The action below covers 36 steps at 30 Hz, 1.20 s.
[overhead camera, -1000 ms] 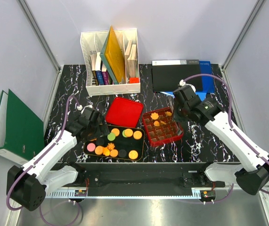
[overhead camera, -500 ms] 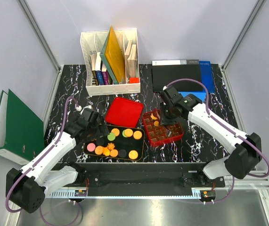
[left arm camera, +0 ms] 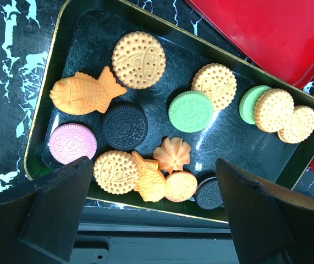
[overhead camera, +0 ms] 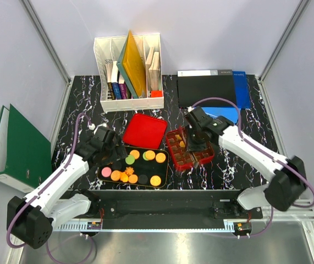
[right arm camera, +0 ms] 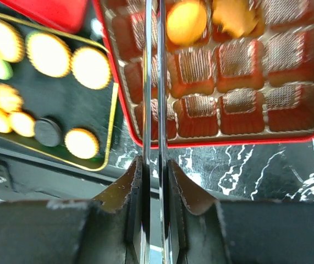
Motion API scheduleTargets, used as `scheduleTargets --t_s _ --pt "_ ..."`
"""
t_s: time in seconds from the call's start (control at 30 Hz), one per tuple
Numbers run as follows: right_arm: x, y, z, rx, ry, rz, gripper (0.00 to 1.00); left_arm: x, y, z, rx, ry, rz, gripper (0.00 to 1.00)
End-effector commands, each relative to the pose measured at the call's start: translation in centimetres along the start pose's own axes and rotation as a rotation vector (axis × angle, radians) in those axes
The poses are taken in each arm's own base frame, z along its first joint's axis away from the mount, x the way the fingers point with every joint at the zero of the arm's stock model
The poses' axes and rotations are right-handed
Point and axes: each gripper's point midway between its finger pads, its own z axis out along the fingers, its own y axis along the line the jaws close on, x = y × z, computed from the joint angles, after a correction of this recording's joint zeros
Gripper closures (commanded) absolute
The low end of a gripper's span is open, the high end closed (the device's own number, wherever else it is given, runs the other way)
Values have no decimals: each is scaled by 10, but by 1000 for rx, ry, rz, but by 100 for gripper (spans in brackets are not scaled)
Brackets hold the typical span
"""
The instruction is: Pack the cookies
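The cookies lie loose on a black tray; in the left wrist view they are round, fish-shaped and flower-shaped cookies. My left gripper hovers over the tray's left end and is open with nothing between its fingers. My right gripper hangs over the red gridded tin and is shut on thin metal tongs. The blades reach across the tin's left cells and run out of the frame's top. A few orange cookies sit in the tin's cells.
The tin's red lid lies behind the tray. A white book rack stands at the back, and black and blue folders lie back right. A green binder leans off the table's left side.
My right arm has swung left over the tin, still holding the tongs. The left arm has barely moved.
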Motion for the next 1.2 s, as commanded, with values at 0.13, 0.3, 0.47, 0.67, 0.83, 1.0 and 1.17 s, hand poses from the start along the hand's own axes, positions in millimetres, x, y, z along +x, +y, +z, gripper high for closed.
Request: scheduleTargets --t_s 0.13,0.3,0.47,0.67,0.83,1.0,1.17 --pt "-51 39 -97 -204 -302 -52 91 -8 -11 -2 34 -12 -11 3" --pt "-7 84 -100 -329 -121 -295 88 -19 -10 -8 17 -46 -10 3" --pt "48 102 -73 -246 68 -498 83 -36 -11 -17 -8 -87 -24 2" --pt "78 127 -58 -243 107 -605 71 -51 1 -24 -46 -96 -80 1" --pt "79 142 -49 -264 96 -627 61 -52 14 -25 -67 -104 -96 2" --pt "72 158 -32 -261 89 -651 56 -48 23 -25 -83 -103 -113 1" --pt "60 173 -15 -237 49 -683 53 -41 30 -25 -79 -85 -139 1"
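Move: The right gripper holds closed tongs reaching down into the red box, whose middle lies almost straight below, some 11 cm down. From this gripper, the near black cookie is about 11 cm back and 20 cm left, 13 cm below; the corner round cookie is some 5 cm to the right of the black one and the star cookie about 5 cm left and 3 cm ahead of it. From the idle left gripper, the black cookie is roughly 7 cm back and 7 cm right, 10 cm lower. Lift the right gripper about 11 cm, drawing the tongs out of the red box, then sweep it back and left over the tray, sinking as it goes and turning nearly 40 degrees counter-clockwise; ease farther left and down towards the black cookie, loosening the fingers so the still-held tongs spread. Raise the open left gripper about 3 cm and shift it left some 4 cm, slightly forward. ##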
